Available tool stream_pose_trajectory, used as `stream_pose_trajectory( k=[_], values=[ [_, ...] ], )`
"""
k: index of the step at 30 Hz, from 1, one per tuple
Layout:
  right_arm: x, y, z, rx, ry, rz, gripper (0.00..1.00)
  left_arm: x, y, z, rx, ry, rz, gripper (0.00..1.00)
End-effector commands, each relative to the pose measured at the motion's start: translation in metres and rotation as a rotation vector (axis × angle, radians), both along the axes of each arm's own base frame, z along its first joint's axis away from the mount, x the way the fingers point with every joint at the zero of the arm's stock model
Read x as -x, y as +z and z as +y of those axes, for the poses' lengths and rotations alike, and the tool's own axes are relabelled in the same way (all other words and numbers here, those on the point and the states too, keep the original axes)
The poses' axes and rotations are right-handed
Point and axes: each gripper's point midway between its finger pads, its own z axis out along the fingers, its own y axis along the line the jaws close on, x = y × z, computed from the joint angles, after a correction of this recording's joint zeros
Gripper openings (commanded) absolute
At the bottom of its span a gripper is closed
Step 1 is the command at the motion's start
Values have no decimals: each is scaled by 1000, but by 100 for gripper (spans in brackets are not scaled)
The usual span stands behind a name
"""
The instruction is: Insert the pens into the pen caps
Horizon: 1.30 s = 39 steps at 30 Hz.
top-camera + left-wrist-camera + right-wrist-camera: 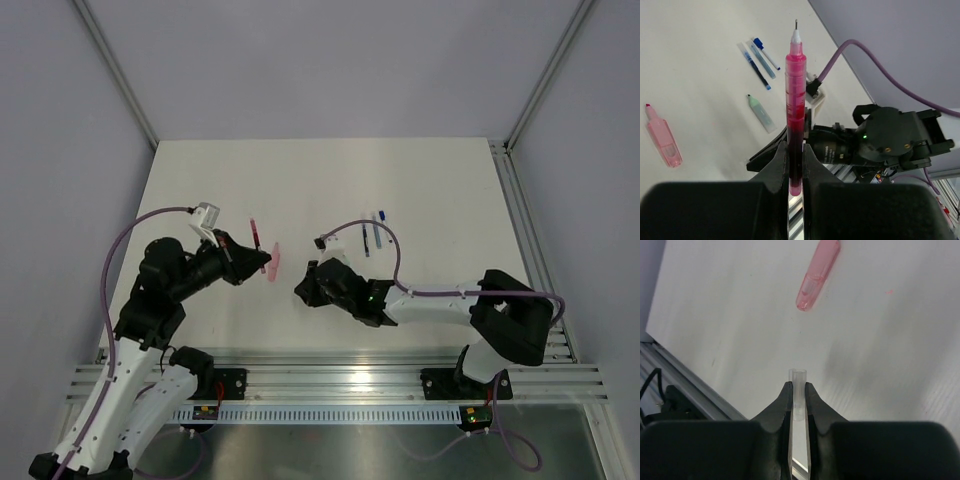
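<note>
My left gripper is shut on a red pen, which sticks out past the fingers with its fine white tip free. A pale pink highlighter lies flat on the table between the two grippers. My right gripper is shut on a clear whitish pen cap, whose open end pokes out beyond the fingertips, just above the table. A light green highlighter lies further right. Three blue, teal and white pens lie side by side beyond it.
The white table is bounded by grey walls at the back and sides. An aluminium rail runs along its near edge. The right arm's black wrist and purple cable face the left gripper. A small pink mark is on the table.
</note>
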Motion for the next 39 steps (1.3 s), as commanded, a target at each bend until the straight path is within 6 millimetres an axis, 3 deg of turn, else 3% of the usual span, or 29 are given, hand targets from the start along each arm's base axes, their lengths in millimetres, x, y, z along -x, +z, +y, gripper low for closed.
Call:
stream_pose_trajectory(
  k=[1, 4, 10, 15, 21, 24, 27, 33, 39],
  values=[
    [-4, 48, -1, -131, -29, -101, 0, 9, -1, -9, -7, -82, -5, 0],
    [-1, 51, -9, -154, -35, -107, 0, 18, -11, -13, -36, -128, 4, 0],
    [6, 76, -23, -249, -42, -145, 0, 30, -36, -18, -69, -194, 28, 0],
    [9, 121, -31, -350, -34, -217, 0, 33, -39, -29, -59, -237, 9, 0],
    [5, 182, -52, -414, -67, -349, 0, 33, 0, -45, -9, -281, -123, 0],
    [5, 218, -67, -438, -86, -424, 0, 28, 30, -56, 10, -301, -226, 0],
    [4, 242, -84, -441, -121, -483, 0, 22, 41, -65, 25, -316, -242, 0],
    [2, 287, -111, -464, -179, -584, 0, 24, 52, -86, 51, -393, -243, 0],
    [-2, 324, -108, -493, -182, -665, 0, 35, 43, -93, 62, -452, -241, 0]
  ],
)
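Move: From the left gripper, which holds the red pen tip up, the clear cap in the right fingers lies about 19 cm lower, 6 cm to the right and 2 cm ahead. From the right gripper, the pen's middle is some 23 cm up, 8 cm left and 1 cm back. Down on the table, 7 cm below the right hand, the pink highlighter lies 12 cm ahead and 8 cm left, the green highlighter 10 cm ahead and 12 cm right. Lift the right gripper with its cap nearly 30 cm off the table area to above the left hand's level, drifting about 10 cm right and tipping the fingers up until they point roughly level. Meanwhile carry the upright pen right with the left gripper, dipping first, then rising again, and turn it clockwise. Keep both grips shut. ##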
